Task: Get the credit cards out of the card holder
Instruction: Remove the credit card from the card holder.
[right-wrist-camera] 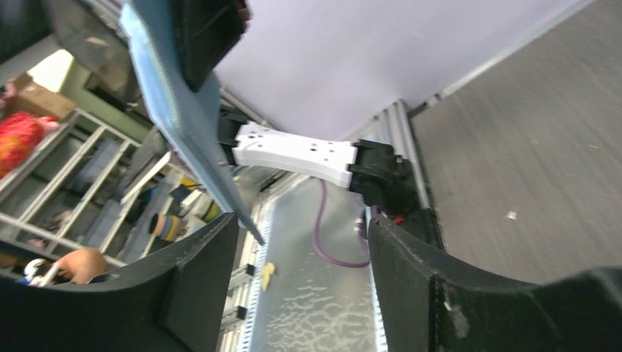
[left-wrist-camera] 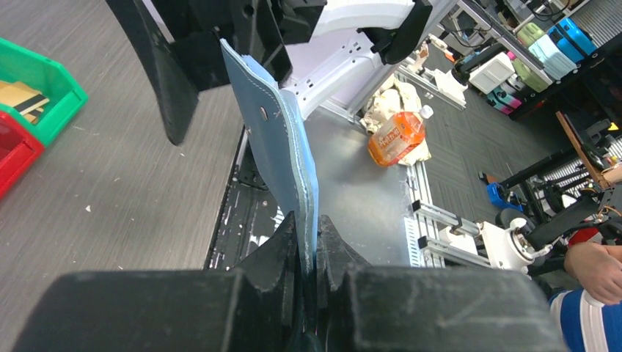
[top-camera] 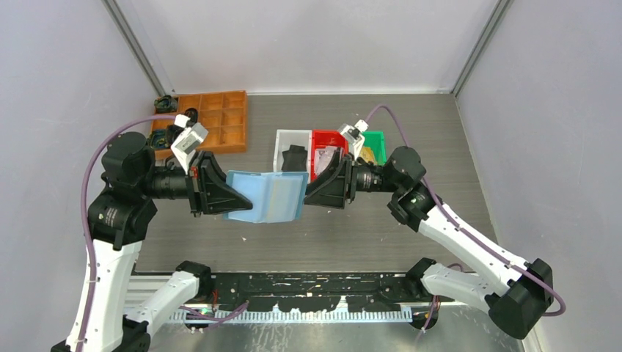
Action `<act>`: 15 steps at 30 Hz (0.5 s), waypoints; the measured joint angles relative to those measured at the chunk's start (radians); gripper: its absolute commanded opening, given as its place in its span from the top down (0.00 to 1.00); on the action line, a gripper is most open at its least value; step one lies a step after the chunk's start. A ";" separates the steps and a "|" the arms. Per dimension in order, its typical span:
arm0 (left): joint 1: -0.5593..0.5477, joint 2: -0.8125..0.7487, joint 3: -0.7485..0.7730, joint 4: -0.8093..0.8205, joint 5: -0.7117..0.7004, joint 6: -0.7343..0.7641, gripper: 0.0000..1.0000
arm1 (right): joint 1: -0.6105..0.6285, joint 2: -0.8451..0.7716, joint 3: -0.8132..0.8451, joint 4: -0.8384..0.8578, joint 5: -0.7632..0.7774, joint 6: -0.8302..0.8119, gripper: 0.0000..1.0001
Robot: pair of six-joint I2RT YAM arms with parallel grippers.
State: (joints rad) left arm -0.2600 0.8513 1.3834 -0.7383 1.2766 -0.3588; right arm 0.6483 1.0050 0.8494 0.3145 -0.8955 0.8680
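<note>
The card holder is a blue folding wallet, held open and off the table between the two arms. My left gripper is shut on its left edge. In the left wrist view the holder stands edge-on, pinched where the gripper meets it. My right gripper is open at the holder's right edge. In the right wrist view the holder's lower corner hangs just off the left fingertip, with nothing between the open gripper. Flat tan credit cards with a dark stripe lie in the green bin.
Behind the right gripper stand a white bin holding a black object, a red bin and the green bin. An orange compartment tray sits at the back left. The arms' mounting rail runs along the near edge.
</note>
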 measured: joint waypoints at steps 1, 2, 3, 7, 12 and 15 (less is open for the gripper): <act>0.000 0.000 0.000 0.008 0.000 -0.006 1.00 | 0.020 0.002 -0.011 0.042 0.003 0.025 0.35; 0.000 0.000 0.000 0.014 0.003 -0.013 1.00 | 0.044 0.006 -0.018 0.080 0.007 0.046 0.37; 0.000 0.001 0.000 0.021 0.003 -0.023 1.00 | 0.066 0.011 -0.021 0.112 0.014 0.064 0.39; 0.000 0.002 0.000 0.049 0.004 -0.047 1.00 | 0.137 0.043 -0.024 0.231 0.042 0.120 0.49; 0.000 0.001 -0.002 0.065 0.003 -0.059 1.00 | 0.169 0.069 -0.039 0.367 0.072 0.199 0.82; 0.000 -0.003 -0.012 0.065 -0.007 -0.045 0.53 | 0.169 0.065 -0.043 0.395 0.077 0.223 0.99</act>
State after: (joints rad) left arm -0.2600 0.8482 1.3712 -0.6735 1.2697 -0.4042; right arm 0.8173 1.0702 0.8066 0.7094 -0.8181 1.0912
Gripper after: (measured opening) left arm 0.090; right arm 0.147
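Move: The card holder, lying open in my left fingers, has its middle about 7 cm to the left of my open right hand, some 3 cm nearer the base and 5 cm higher. Well below that hand, by about 34 cm, the white tray stands some 27 cm ahead and 4 cm left; the red tray is equally far ahead, 5 cm right. From my left hand, the card holder's middle lies about 3 cm right, 2 cm forward and barely 1 cm lower. I bring my right hand back towards the base and up, each about 4 cm, and some 3 cm left onto the card holder's right-hand part, tipping the fingers up and swinging them slightly backward, about 10 degrees each. They close from wide open and pinch the holder there, while my left hand stays practically still and keeps its grip. ##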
